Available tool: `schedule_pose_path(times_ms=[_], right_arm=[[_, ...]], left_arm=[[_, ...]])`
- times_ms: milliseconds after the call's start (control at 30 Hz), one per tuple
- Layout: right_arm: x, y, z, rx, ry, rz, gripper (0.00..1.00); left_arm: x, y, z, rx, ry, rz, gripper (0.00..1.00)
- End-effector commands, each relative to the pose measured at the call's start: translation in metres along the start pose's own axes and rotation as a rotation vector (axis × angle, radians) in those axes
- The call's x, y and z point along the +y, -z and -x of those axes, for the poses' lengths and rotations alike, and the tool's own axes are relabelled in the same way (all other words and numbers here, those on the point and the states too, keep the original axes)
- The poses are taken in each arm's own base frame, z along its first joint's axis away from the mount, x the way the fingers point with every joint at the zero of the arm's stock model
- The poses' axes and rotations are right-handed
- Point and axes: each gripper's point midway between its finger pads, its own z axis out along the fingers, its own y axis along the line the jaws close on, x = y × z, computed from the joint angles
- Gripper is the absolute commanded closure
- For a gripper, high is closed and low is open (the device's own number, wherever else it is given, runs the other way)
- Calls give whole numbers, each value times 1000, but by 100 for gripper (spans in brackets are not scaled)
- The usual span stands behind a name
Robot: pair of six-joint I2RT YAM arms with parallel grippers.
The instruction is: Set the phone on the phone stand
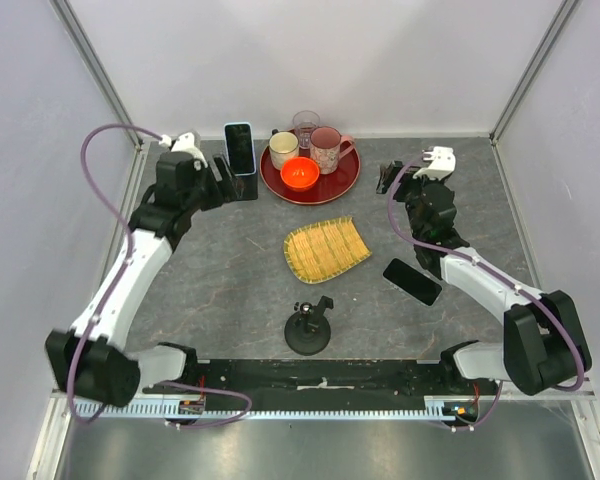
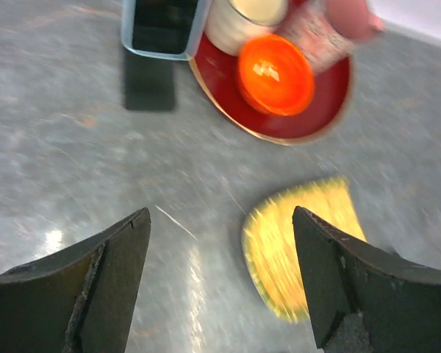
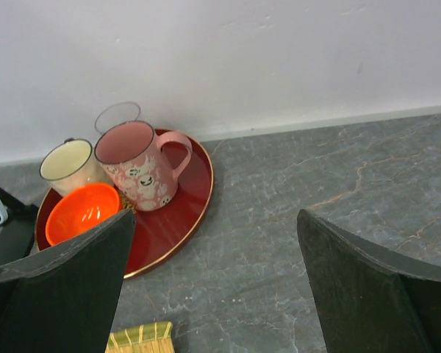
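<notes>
A phone in a light blue case (image 1: 239,146) stands upright in a black holder (image 1: 244,187) at the back left. It also shows at the top of the left wrist view (image 2: 164,26), with the holder's base (image 2: 148,81) below it. A black phone (image 1: 412,281) lies flat on the table at the right. A black stand with a round base (image 1: 308,331) sits near the front middle. My left gripper (image 1: 222,173) is open and empty just left of the blue phone (image 2: 220,279). My right gripper (image 1: 387,180) is open and empty, right of the tray (image 3: 213,287).
A red tray (image 1: 348,178) at the back holds a pink mug (image 1: 326,149), a glass (image 1: 305,124), a cream cup (image 1: 283,148) and an orange bowl (image 1: 300,174). A yellow woven mat (image 1: 325,248) lies mid-table. White walls enclose the back and sides.
</notes>
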Motion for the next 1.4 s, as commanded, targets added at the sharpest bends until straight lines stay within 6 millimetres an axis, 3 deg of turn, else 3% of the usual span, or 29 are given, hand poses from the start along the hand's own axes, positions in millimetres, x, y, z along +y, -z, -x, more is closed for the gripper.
schedule_pose_path(times_ms=[0,67,100,267,400,500,567,667,833,1000,1367], right_arm=[[20,-11,10,16,-2,86,2],[24,-14,6,37,6,107,2],[28,-14,4,46,13,127,2],[32,-16,-2,79,24,148,2],[38,-16,-4,89,10,178,2],[41,-16,-5,98,8,193,2],[42,-17,-5,100,6,196,2],[43,-16,-4,101,8,201,2],[42,-16,-4,100,9,198,2],[45,-17,-5,104,-3,211,2],[47,-17,-5,103,-10,217,2]], left_arm=[[-63,71,-50,174,-23,-352,17],[-70,94,-74,243,-77,-353,17],[-87,113,-92,278,-122,-397,17],[-96,165,-142,454,-120,-433,30],[-116,199,-164,554,-122,-571,32],[-127,210,-180,612,-196,-590,41],[-135,208,-188,631,-239,-580,49],[-147,210,-201,668,-289,-584,52],[-161,218,-204,673,-284,-628,44],[-174,222,-225,721,-333,-638,45],[-174,211,-236,731,-385,-591,48]])
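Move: The black round-based mount that the left hand heads for is about 27 cm back and 19 cm to its right, its middle some 16 cm lower. The woven mat lies about 7 cm back and 22 cm right of this hand. The phone on the phone stand is roughly 18 cm straight ahead and 12 cm below. From the right hand, the mount is around 31 cm back, 17 cm left and 18 cm below. Heading for the black round-based mount, the left hand leaves the phone stand and swings back about 30 cm and right about 20 cm, fast at first, then easing in just above the mount's head while sinking a little. The wrist turns clockwise some 55 degrees and tips down, the fingers narrowing to half open. The empty right hand drifts about 4 cm left, still wide open. ##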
